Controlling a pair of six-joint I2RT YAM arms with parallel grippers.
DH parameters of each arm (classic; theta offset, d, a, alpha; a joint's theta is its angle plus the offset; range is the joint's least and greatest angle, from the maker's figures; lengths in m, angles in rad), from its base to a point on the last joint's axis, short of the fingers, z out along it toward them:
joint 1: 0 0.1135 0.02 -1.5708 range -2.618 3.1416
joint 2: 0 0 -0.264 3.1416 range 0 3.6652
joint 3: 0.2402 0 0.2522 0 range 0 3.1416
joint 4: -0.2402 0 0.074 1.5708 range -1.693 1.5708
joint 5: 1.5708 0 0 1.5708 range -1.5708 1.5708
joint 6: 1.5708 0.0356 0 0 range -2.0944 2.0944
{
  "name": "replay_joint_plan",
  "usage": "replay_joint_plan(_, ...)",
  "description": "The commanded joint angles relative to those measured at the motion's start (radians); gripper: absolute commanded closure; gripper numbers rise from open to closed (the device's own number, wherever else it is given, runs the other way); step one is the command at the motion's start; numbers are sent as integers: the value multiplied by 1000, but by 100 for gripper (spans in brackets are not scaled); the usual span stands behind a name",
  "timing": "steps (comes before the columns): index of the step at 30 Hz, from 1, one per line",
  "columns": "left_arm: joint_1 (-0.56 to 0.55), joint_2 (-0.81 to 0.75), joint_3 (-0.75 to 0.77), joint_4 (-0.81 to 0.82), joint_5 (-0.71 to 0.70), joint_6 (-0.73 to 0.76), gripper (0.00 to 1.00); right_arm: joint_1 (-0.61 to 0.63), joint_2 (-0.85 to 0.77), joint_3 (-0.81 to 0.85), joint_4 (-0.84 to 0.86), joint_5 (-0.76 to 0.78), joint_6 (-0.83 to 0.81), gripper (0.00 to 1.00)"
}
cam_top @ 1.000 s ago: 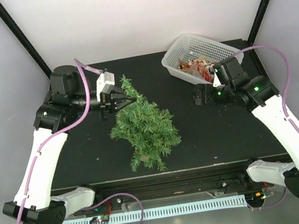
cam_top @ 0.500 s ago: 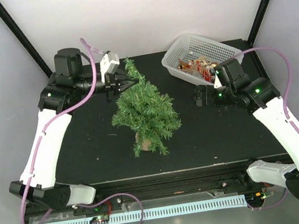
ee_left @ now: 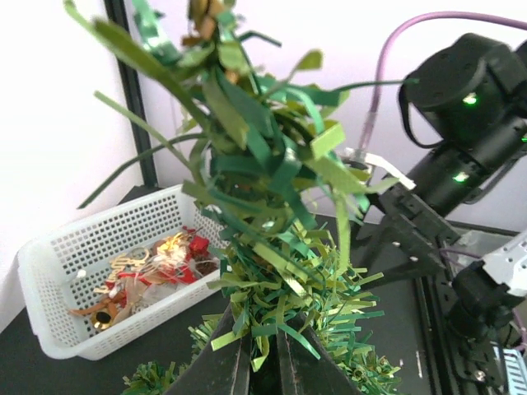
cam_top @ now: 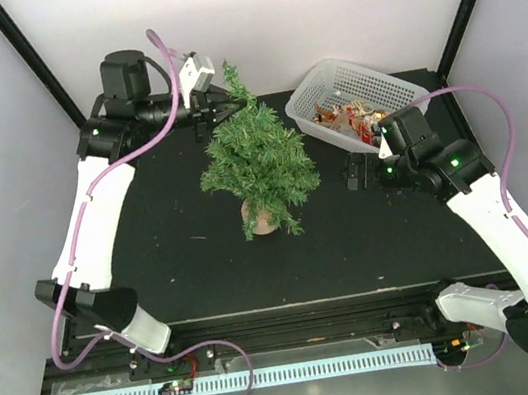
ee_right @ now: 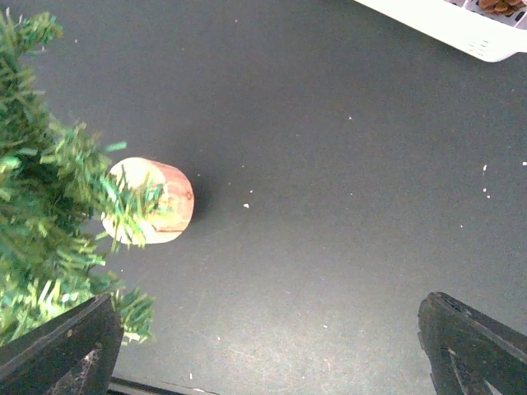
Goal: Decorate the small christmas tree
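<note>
The small christmas tree (cam_top: 258,163) stands almost upright at the table's middle, its round wooden base (cam_top: 261,222) on the black surface. My left gripper (cam_top: 226,113) is shut on the tree's upper branches just below the pointed top. In the left wrist view the green needles (ee_left: 272,247) bunch between the closed fingers (ee_left: 226,366). My right gripper (cam_top: 355,171) hangs open over bare table to the tree's right, holding nothing. In the right wrist view the base (ee_right: 152,202) and some branches (ee_right: 45,222) lie at the left, and the fingers (ee_right: 469,341) stand wide apart.
A white perforated basket (cam_top: 315,108) at the back right holds several red, gold and brown ornaments (cam_top: 350,117); the left wrist view shows the basket (ee_left: 74,263) with its ornaments (ee_left: 156,263) too. White walls and black corner posts enclose the table.
My left arm has lifted the tree's top up and toward the back, bringing the whole tree along with it; its base now shows. The right arm has barely moved.
</note>
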Motion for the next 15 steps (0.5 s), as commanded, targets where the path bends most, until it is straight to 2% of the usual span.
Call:
replay_joint_plan(1,17,32,78,108,-27,-8,98,-2,-9,4,12,14,-4,1)
replay_joint_plan(6,30,95,138,128,-37,-16,98,-3,-12,-7,12,2,2,1)
replay_joint_plan(15,74,157,140,250,-30,-76,98,-1,-31,-27,0,10,4,1)
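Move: The tree is already pinched near its tip by the left hand; its middle hangs roughly 20 cm straight below that hand. The ornament basket sits about 21 cm farther out, 29 cm to the left hand's right and some 35 cm lower. From the idle right hand, the tree's middle is about 5 cm ahead, 26 cm to its left and about level with it. The tree is carried forward by its tip, towards the far side of the table and the basket's left end, as the left hand travels steadily about 7 cm away from the base while sinking only slightly. The fingers stay shut on the upper stem, pointing to the right, and the hand turns some 5 degrees counter-clockwise. ##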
